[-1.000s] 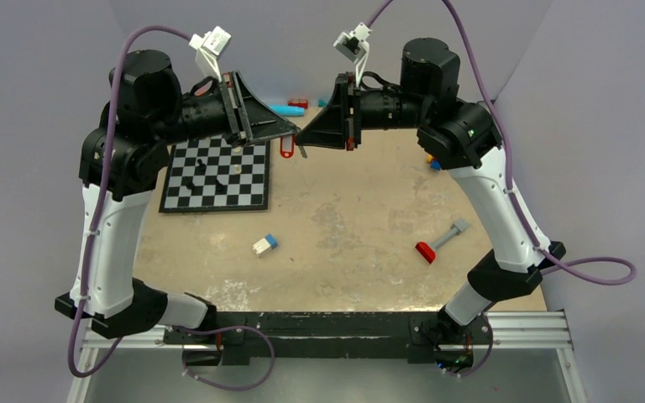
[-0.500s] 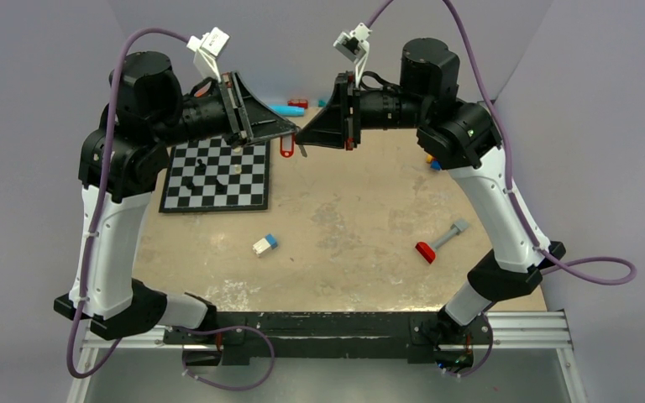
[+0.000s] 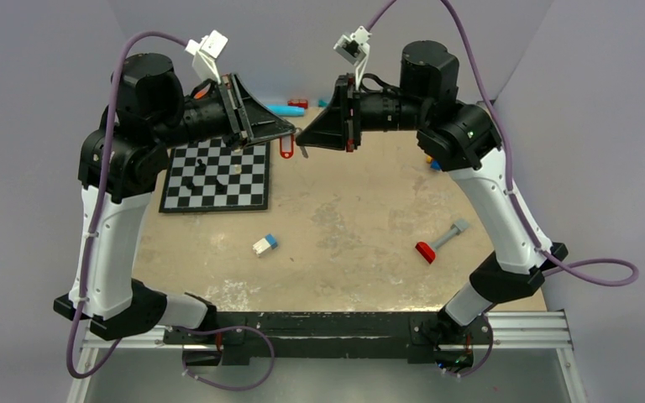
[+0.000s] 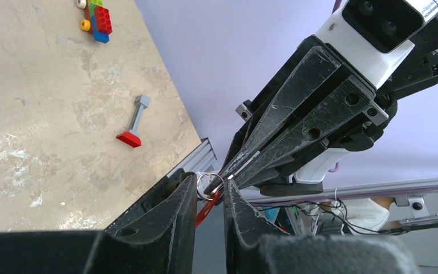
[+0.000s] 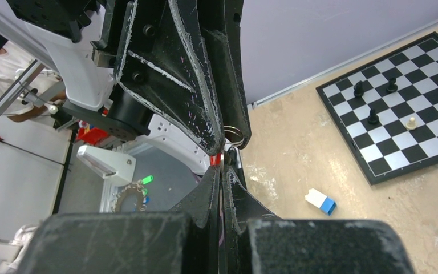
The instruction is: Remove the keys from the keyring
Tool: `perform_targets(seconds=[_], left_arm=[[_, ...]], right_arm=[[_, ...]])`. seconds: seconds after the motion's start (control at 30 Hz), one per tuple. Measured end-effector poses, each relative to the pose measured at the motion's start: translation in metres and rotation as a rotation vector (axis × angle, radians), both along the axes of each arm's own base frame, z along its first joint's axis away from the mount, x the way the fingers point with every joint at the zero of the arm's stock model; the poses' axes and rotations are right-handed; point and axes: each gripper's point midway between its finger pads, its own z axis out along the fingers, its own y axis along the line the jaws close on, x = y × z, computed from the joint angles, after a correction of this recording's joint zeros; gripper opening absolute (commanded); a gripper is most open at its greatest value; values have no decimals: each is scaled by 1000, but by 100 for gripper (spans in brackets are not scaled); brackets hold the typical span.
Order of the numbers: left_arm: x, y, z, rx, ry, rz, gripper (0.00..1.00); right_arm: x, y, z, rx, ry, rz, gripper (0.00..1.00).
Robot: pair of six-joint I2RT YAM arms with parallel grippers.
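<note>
Both arms are raised, and their grippers meet tip to tip above the back of the table. My left gripper [image 4: 209, 181] is shut on the silver keyring [image 4: 210, 186], which spans its two fingers. A red tag [image 4: 205, 209] hangs below the ring, and the same red tag [image 3: 285, 148] shows from above. My right gripper [image 5: 221, 166] is shut on a thin silver key [image 4: 245, 163] at the ring, fingers pressed together. In the right wrist view the keyring [image 5: 234, 135] sits just past my fingertips. The blade of the key sticks out below the fingers.
A chessboard [image 3: 216, 175] with several pieces lies at the back left. A white and blue brick [image 3: 264, 244] sits mid-table. A red and grey piece [image 3: 439, 241] lies to the right. Small bricks [image 3: 431, 161] sit near the right arm, and a blue item [image 3: 285, 109] is at the back.
Both grippers stay tip to tip at the ring. The left wrist has tilted very slightly and the right fingertips have edged a little lower.
</note>
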Motion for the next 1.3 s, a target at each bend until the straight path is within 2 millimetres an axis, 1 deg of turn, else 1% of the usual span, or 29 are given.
perform_targets(seconds=[0.47,0.6,0.67,0.73,0.8,0.87,0.93,1.0,1.03,1.1,1.17,1.2,1.27,1.3], left_arm=[[-1,3,-1,9,3,18,0],[7,7,-8,36,16,61,0],[11,9,-11,50,22,79,0],[14,11,-14,60,25,94,0],[16,13,-19,78,23,107,0],[18,14,-29,101,39,117,0],[21,16,-48,137,69,125,0],[25,18,-77,186,118,131,0],[27,18,-92,210,144,133,0],[30,18,-123,252,193,131,0],[33,16,-159,297,253,123,0],[33,14,-173,314,272,116,0],[34,9,-207,359,316,99,0],[34,7,-218,373,331,90,0]], right_arm=[[-5,-10,2,-5,-43,-22,0],[-12,-16,7,0,-64,-21,0],[-14,-24,8,-4,-84,-57,0],[-13,-35,5,-17,-94,-120,0],[-12,-49,-5,-41,-90,-201,0],[-12,-60,-14,-61,-79,-257,0],[-10,-66,-29,-85,-47,-302,0],[-7,-68,-48,-116,5,-329,0],[-4,-66,-61,-136,38,-337,0],[3,-62,-92,-189,112,-355,0],[13,-59,-128,-256,190,-371,0],[20,-58,-146,-281,225,-380,0],[31,-59,-183,-317,302,-399,0],[36,-61,-203,-324,349,-406,0]])
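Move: The keyring's metal ring bridges the two nearly touching fingertips: about 1 cm to the right of the left hand, which grips it and the red tag, and some 2 cm left of and 1 cm farther out than the right hand, which pinches the key. The red tag hangs about 1 cm back and 2 cm below the left hand. On the table, the blue-and-white block lies roughly 9 cm left, 2 cm ahead and 50 cm below the left hand. The key, still pinched in the shut right fingers, is drawn away from the ring, slowly at first and then faster, to the right by about 6 cm, while the left hand keeps its grip and eases a little forward. Both hands then sink quickly some 20 cm towards the table and drift forward, fingers tipping down, the right hand also swinging clockwise. ##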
